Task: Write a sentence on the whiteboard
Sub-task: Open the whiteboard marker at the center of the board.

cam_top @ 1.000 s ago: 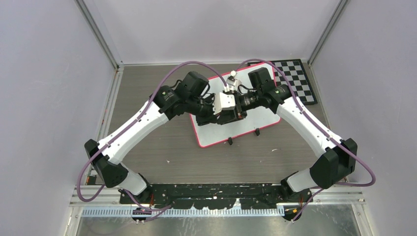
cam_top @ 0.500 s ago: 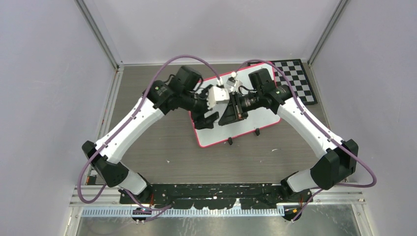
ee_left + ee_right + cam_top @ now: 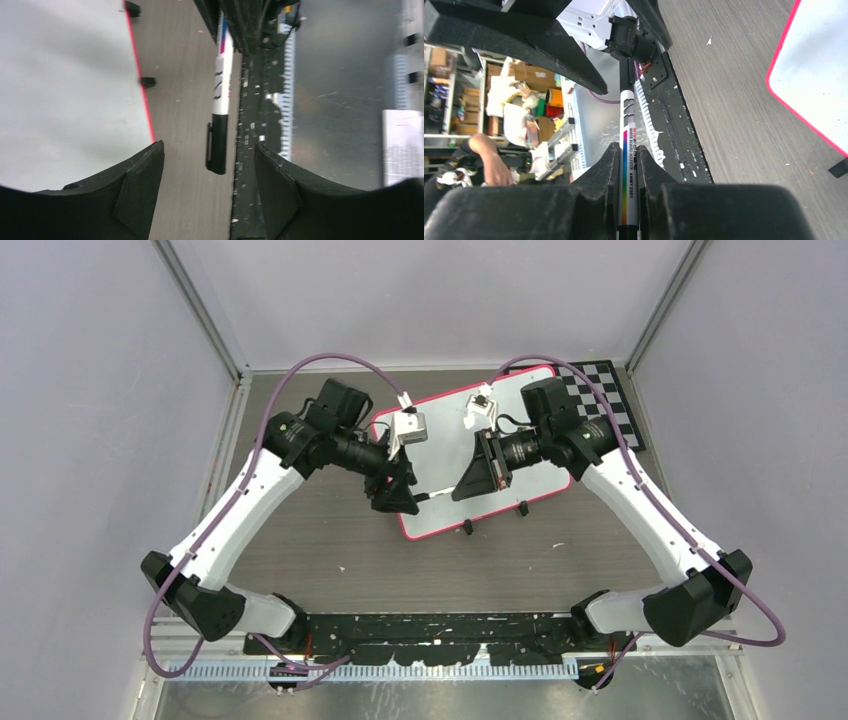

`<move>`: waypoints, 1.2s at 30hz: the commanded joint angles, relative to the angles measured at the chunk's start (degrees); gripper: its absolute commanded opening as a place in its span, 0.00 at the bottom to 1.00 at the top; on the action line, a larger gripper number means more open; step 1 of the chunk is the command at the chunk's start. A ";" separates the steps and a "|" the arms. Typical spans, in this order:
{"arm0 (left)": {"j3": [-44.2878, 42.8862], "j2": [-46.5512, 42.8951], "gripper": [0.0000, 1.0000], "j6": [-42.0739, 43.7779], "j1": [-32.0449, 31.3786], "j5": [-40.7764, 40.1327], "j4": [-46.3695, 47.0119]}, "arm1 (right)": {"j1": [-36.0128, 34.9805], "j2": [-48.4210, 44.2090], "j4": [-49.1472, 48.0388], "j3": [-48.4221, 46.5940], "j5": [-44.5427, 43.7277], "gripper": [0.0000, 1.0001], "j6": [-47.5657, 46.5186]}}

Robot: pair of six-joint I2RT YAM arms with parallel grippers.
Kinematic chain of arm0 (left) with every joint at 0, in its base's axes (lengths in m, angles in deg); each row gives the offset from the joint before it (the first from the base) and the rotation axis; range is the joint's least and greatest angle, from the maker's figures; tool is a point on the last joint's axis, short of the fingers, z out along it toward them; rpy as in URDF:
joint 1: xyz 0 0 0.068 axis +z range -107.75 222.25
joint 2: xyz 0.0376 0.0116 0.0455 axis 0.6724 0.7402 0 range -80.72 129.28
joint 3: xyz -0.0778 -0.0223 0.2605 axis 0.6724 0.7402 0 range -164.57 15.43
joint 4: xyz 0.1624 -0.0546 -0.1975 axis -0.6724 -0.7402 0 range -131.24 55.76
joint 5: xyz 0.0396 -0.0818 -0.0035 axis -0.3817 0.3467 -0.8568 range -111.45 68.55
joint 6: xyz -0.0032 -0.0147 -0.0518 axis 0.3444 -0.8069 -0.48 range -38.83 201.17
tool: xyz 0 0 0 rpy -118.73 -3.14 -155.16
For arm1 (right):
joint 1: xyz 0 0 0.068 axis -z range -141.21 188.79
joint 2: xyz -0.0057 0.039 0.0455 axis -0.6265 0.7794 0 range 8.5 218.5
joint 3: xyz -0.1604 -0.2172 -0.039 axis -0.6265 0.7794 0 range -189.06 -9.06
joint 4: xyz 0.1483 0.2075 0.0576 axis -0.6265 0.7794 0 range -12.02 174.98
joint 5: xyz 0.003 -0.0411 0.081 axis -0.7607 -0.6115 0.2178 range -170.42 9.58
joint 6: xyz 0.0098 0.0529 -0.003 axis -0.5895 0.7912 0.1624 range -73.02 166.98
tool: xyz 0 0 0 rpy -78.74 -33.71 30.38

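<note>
The whiteboard (image 3: pixel 440 445) lies flat on the table under both grippers, with its pink-red rim and two black clips (image 3: pixel 467 527) on the near edge. No sentence is in view on it. A white whiteboard marker (image 3: pixel 629 125) with a rainbow stripe and a black capped end (image 3: pixel 216 150) is gripped by my right gripper (image 3: pixel 628 147), which is shut on its barrel. In the top view the right gripper (image 3: pixel 460 488) holds the marker level above the board's near left part. My left gripper (image 3: pixel 405 492) faces it, open; the capped end hangs between and just beyond its fingers (image 3: pixel 142 180), touching neither.
A black-and-white checkerboard (image 3: pixel 605 395) lies at the back right corner beside the whiteboard. Grey walls close the table on three sides. The black rail of the arm bases (image 3: pixel 440 630) runs along the near edge. Bare wood table (image 3: pixel 330 540) shows left of the board.
The left gripper let go of the marker, opened and drew back to the left. The right gripper closed on the marker and keeps it, shifted slightly right.
</note>
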 commanded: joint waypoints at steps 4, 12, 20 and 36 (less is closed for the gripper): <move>1.52 2.34 0.50 -9.52 0.13 14.78 1.49 | -0.29 -1.79 8.77 -5.82 0.26 0.00 -14.18; 2.60 2.33 0.19 -12.60 0.15 17.01 4.24 | -0.64 -3.04 8.96 -5.57 -0.59 0.00 -15.42; 2.64 2.92 0.00 -14.09 0.08 17.26 5.83 | -0.74 -3.67 2.95 -4.26 -3.03 0.35 -7.64; -1.54 3.34 0.00 -8.67 -1.79 7.56 0.76 | -0.95 -2.13 -0.23 -2.50 0.02 0.65 0.60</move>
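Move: The marker's black cap lies almost between the left hand's open fingers, about 1 cm back and 2 cm to the right of its pads, level with them. The right hand holds the marker near its rear end, with the cap some 8 cm to its left, 1 cm back and 2 cm lower. From the left hand, the whiteboard's middle is roughly 17 cm ahead, 15 cm right and 24 cm below; its nearer black clip is about 3 cm ahead and 14 cm right, equally low. The marker's cap gets pinched by the left hand, which goes back about 3 cm and right 2 cm, rolling some 20 degrees with its forward side dipping while its fingers close; it then eases forward a little. The right hand keeps its hold while drifting back and right, then opens wide around the body and comes forward, ending about 1.5 cm higher. ##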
